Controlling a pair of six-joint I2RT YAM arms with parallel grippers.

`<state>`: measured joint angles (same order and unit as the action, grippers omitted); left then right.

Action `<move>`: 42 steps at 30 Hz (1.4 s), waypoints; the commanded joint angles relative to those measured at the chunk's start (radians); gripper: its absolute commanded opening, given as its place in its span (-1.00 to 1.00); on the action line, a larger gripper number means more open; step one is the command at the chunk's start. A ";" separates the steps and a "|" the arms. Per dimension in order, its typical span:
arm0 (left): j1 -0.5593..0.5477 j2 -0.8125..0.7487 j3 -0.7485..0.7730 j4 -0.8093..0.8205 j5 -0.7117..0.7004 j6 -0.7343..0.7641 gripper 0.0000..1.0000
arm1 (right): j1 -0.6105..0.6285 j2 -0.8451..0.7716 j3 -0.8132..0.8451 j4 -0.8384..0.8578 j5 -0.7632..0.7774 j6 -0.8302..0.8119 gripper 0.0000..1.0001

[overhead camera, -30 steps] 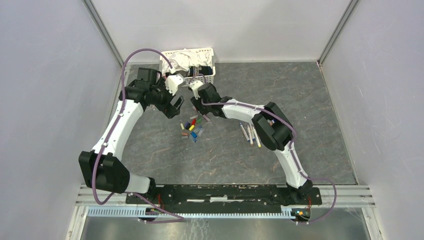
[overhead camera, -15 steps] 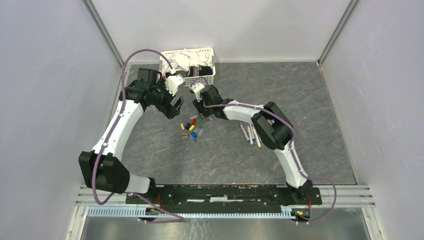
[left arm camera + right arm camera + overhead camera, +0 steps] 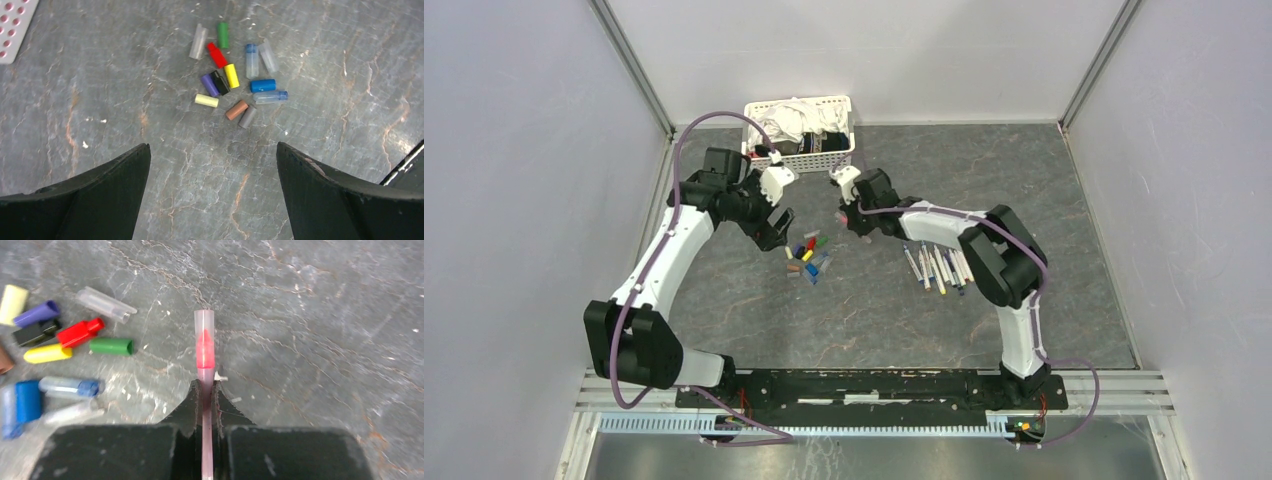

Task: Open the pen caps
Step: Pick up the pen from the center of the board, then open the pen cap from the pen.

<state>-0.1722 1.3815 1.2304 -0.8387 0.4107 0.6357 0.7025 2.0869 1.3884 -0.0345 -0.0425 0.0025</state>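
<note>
Several loose pen caps [image 3: 231, 75] in red, green, yellow, blue, purple, black and clear lie in a cluster on the grey floor, also shown in the top view [image 3: 807, 255] and at the left of the right wrist view [image 3: 80, 332]. My left gripper [image 3: 213, 145] is open and empty, its jaws wide apart just short of the cluster; in the top view it [image 3: 776, 222] sits left of the caps. My right gripper [image 3: 205, 385] is shut on a thin pen [image 3: 205, 340] whose red tip sits inside a clear cap, to the right of the cluster [image 3: 854, 213].
Several white pens [image 3: 936, 265] lie side by side on the floor right of the caps, under the right forearm. A white slotted basket [image 3: 834, 103] of cloths stands at the back wall. Its corner shows in the left wrist view [image 3: 12, 30].
My right gripper has pulled away to the right from the left gripper and shut on the pen. The right forearm has swung right, uncovering more of the lying pens. The left gripper barely shifted.
</note>
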 commanded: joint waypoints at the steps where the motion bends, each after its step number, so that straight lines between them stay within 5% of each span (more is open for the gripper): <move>1: 0.000 -0.004 -0.014 -0.009 0.145 0.155 1.00 | -0.022 -0.189 -0.031 -0.016 -0.209 0.033 -1.00; 10: -0.075 -0.003 -0.037 -0.048 0.305 0.410 1.00 | -0.013 -0.379 -0.211 0.027 -0.752 0.167 -1.00; 21: -0.214 0.048 -0.027 -0.141 0.287 0.517 0.98 | 0.012 -0.374 -0.211 0.045 -0.881 0.228 -1.00; 25: -0.254 0.074 -0.017 -0.190 0.289 0.539 0.61 | 0.015 -0.360 -0.207 0.053 -0.889 0.244 -1.00; 30: -0.264 0.089 -0.009 -0.213 0.296 0.552 -0.13 | 0.014 -0.355 -0.216 0.083 -0.884 0.285 -1.00; 34: -0.272 0.087 -0.003 -0.213 0.300 0.550 -0.88 | 0.015 -0.337 -0.229 0.116 -0.886 0.340 -0.61; 37: -0.273 0.081 0.001 -0.212 0.293 0.548 -0.95 | 0.016 -0.342 -0.273 0.188 -0.909 0.386 -0.31; 42: -0.274 0.087 0.006 -0.203 0.292 0.539 -0.95 | 0.027 -0.335 -0.280 0.213 -0.941 0.404 -0.29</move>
<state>-0.4408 1.4723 1.1984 -1.0573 0.6682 1.1580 0.7185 1.7462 1.1122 0.1024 -0.9352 0.3660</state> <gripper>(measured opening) 0.185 0.357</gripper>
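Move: The pink pen is already gripped in the right fingers near the table, about 9 cm ahead, 17 cm right and 14 cm below the open left hand. From the right hand, the left gripper is about 9 cm back, 17 cm left and 14 cm up; on the table the yellow cap lies roughly 7 cm back and 12 cm left, and the blue caps some 12 cm back and 11 cm left. Right hand carries the pen 18 cm back and up; left, going back-right, pinches the cap and right opens. ##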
